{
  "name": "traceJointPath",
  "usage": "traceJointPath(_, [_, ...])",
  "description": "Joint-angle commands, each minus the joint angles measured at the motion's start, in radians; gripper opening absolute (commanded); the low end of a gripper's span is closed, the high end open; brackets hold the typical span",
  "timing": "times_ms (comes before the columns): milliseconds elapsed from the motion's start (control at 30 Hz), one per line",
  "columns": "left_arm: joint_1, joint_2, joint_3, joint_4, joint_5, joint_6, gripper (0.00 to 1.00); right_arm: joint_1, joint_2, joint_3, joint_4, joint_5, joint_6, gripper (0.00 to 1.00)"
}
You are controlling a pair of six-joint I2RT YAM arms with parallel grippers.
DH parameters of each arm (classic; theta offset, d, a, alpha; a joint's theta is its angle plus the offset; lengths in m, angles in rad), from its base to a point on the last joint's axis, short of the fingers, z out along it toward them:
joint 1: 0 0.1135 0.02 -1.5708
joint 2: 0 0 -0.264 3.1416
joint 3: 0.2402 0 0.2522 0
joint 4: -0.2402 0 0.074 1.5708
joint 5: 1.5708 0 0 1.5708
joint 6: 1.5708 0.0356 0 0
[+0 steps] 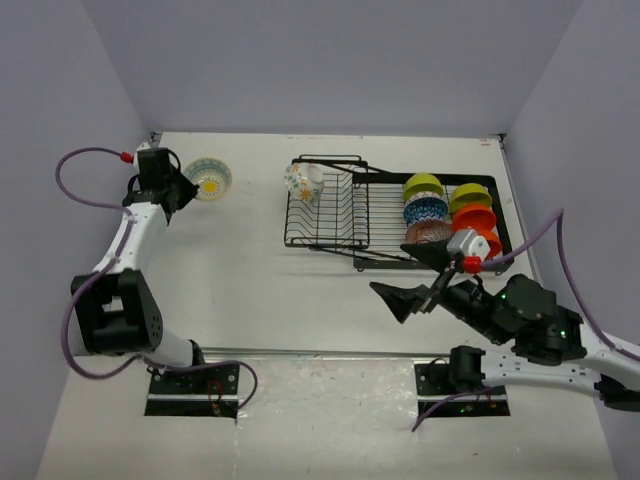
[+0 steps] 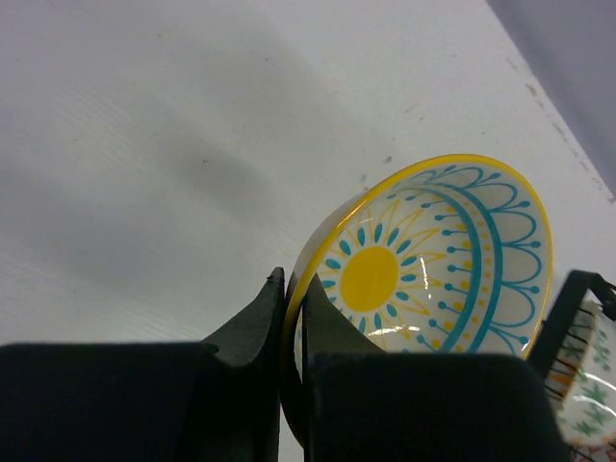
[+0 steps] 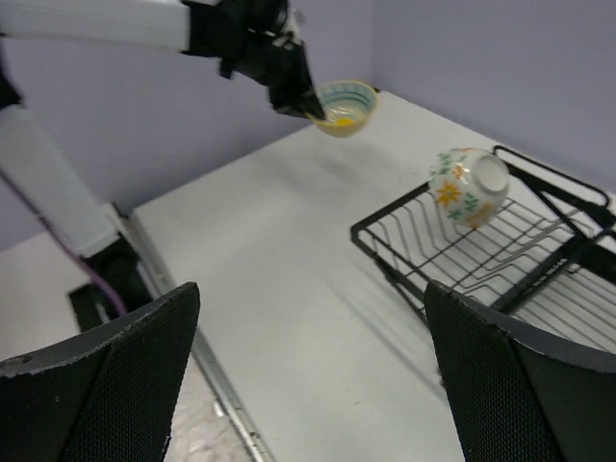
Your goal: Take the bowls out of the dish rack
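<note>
My left gripper (image 1: 188,187) is shut on the rim of a white bowl with a yellow sun and blue pattern inside (image 1: 209,178), held at the far left over the table; it fills the left wrist view (image 2: 433,255) and shows in the right wrist view (image 3: 344,107). The black wire dish rack (image 1: 330,238) holds a cream floral bowl (image 1: 303,181) on its left section, also in the right wrist view (image 3: 467,185). Lime green (image 1: 423,186), blue-patterned (image 1: 426,210), pinkish (image 1: 428,233) and orange (image 1: 473,215) bowls stand at its right. My right gripper (image 1: 421,278) is open and empty, near the rack's front.
Purple walls close the table at the back and sides. A metal strip (image 1: 320,353) runs along the table's near edge. The arm bases stand below it.
</note>
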Motion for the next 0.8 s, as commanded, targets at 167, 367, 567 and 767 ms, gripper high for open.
traceJointPath(167, [0.023,0.315,0.055,0.284,0.111,-0.083,0.00,0.001,-0.248,-0.145,-0.019,-0.187,0.207,0.99])
traceJointPath(367, [0.020,0.420,0.087,0.281,0.083,-0.068,0.00,0.001,-0.334,-0.152,-0.151,-0.133,0.238,0.99])
traceJointPath(567, [0.020,0.417,0.013,0.346,0.078,-0.058,0.01,0.001,-0.341,-0.155,-0.155,-0.142,0.240,0.99])
traceJointPath(767, [0.020,0.357,-0.063,0.424,0.079,-0.106,0.69,-0.001,-0.302,-0.156,-0.126,-0.158,0.231,0.99])
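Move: The bowl with the yellow rim is already held by its left edge, its middle about 5 cm right and 3 cm ahead of the left hand. The bare table spot meant for it lies some 7 cm ahead, 5 cm right and 16 cm below that hand; the flowered bowl in the rack is roughly 9 cm ahead, 30 cm right and 10 cm lower. From the right hand, that spot is about 36 cm ahead, 41 cm left and 34 cm down. The yellow-rimmed bowl is carried quickly down onto the bare table by the left hand, nearly 15 cm with some 5 cm forward and the fingers tipping slightly downward; there the hand stops sinking and its fingers open about halfway, letting go of the rim but staying around it. The empty right hand, still open, eases back, down and right, a few centimetres each way. ##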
